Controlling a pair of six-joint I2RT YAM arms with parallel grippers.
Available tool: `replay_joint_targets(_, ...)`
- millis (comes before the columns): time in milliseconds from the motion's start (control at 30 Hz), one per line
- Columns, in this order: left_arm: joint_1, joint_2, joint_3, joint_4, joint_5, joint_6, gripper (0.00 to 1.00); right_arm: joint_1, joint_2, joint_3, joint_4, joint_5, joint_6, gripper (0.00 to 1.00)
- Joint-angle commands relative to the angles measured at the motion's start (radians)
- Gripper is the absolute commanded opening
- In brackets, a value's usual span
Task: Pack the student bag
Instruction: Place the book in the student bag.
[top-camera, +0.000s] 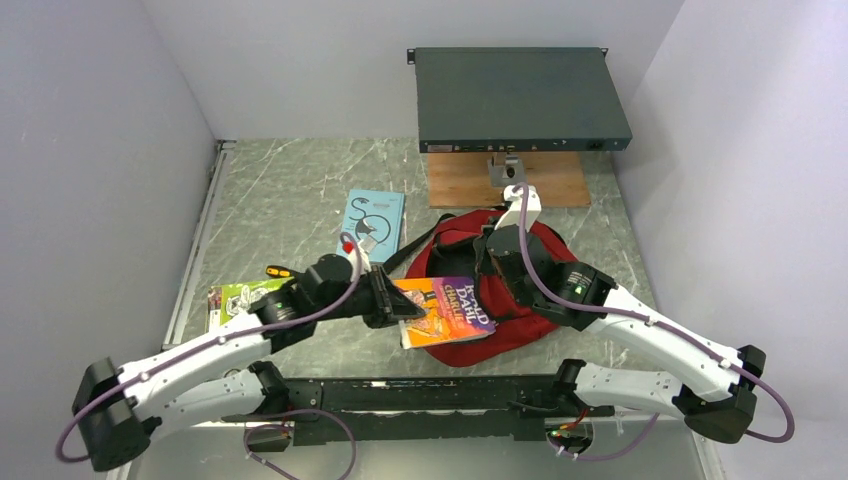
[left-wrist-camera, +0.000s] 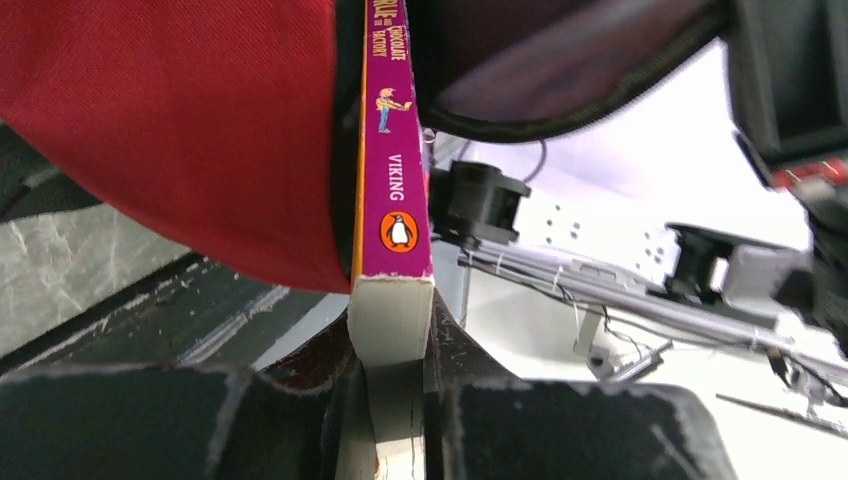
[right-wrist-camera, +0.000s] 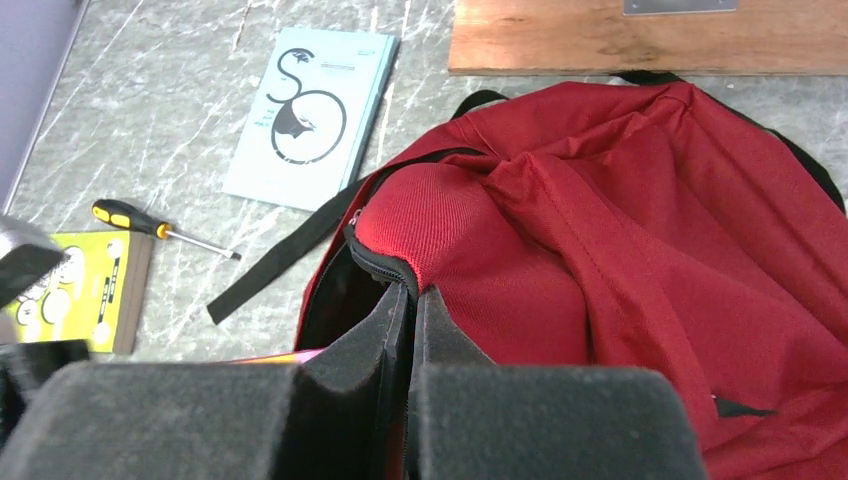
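The student bag (top-camera: 520, 305), dark red with black zipper trim, lies in the middle of the table with its mouth facing left. My left gripper (top-camera: 398, 302) is shut on the bottom edge of a purple and orange Roald Dahl book (top-camera: 448, 310). In the left wrist view the book's spine (left-wrist-camera: 395, 180) points into the bag's opening, with red fabric (left-wrist-camera: 180, 130) on its left side. My right gripper (right-wrist-camera: 410, 305) is shut on the bag's zipper rim (right-wrist-camera: 385, 262) and holds the flap up over the dark opening. A pink sliver of the book (right-wrist-camera: 270, 355) shows below the opening.
A pale teal book (top-camera: 374, 222) lies left of the bag, and a black strap (right-wrist-camera: 290, 250) runs toward it. A green book (top-camera: 235, 300) and a yellow-handled screwdriver (top-camera: 280, 272) lie at the left. Behind are a wooden board (top-camera: 470, 185) and a dark grey rack unit (top-camera: 520, 98).
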Motion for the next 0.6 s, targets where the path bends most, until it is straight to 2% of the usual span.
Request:
replay_joint_targets(0, -0.054, 0.112, 0.013, 0.307, -0.144, -0.093, 0.0, -0.002, -0.034, 0.033, 0.14, -0.018, 0.035, 0.0)
replay_joint_targets(67, -0.075, 0.17, 0.055, 0.302, -0.225, -0.054, 0.0, -0.001, -0.043, 0.038, 0.12, -0.043, 0.042, 0.0)
replay_joint_targets(133, -0.096, 0.211, 0.046, 0.338, -0.335, -0.076, 0.0, -0.001, -0.056, 0.051, 0.096, -0.09, 0.041, 0.0)
replay_joint_targets(233, -0.103, 0.258, 0.001, 0.478, -0.395, -0.141, 0.0, -0.002, -0.086, 0.065, 0.053, -0.132, 0.047, 0.0)
replay_joint_targets(300, -0.103, 0.263, 0.01, 0.497, -0.407, -0.134, 0.0, -0.001, -0.11, 0.059, 0.042, -0.139, 0.038, 0.0)
replay_joint_targets(467, -0.104, 0.134, 0.047, 0.215, -0.47, -0.081, 0.0, -0.002, -0.142, 0.048, 0.015, -0.114, 0.031, 0.0)
replay_joint_targets(567, -0.104, 0.032, -0.019, 0.188, -0.516, -0.108, 0.0, -0.002, -0.149, 0.042, 0.028, -0.128, 0.021, 0.0)
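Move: The left hand still grips one end of the orange-and-purple book. The student bag's mouth lies about 13 cm to its right, 7 cm ahead and 14 cm below. The flap edge pinched by the right gripper is some 18 cm to its right, 11 cm ahead and 5 cm above; the blue book is roughly 30 cm ahead, 9 cm left and 21 cm below. From the right hand, the mouth lies about 4 cm back, 6 cm left and 19 cm below. Keep the book pinched and bring the left gripper about 5 cm forward, sinking some 3 cm and going right at first, then easing back left and slightly up, while turning it roughly 15 degrees counter-clockwise so the book's free end swings in under the raised flap. With the right gripper keep hold of the flap edge, drawing it 2–3 cm back, dipping slightly, then lifting. ##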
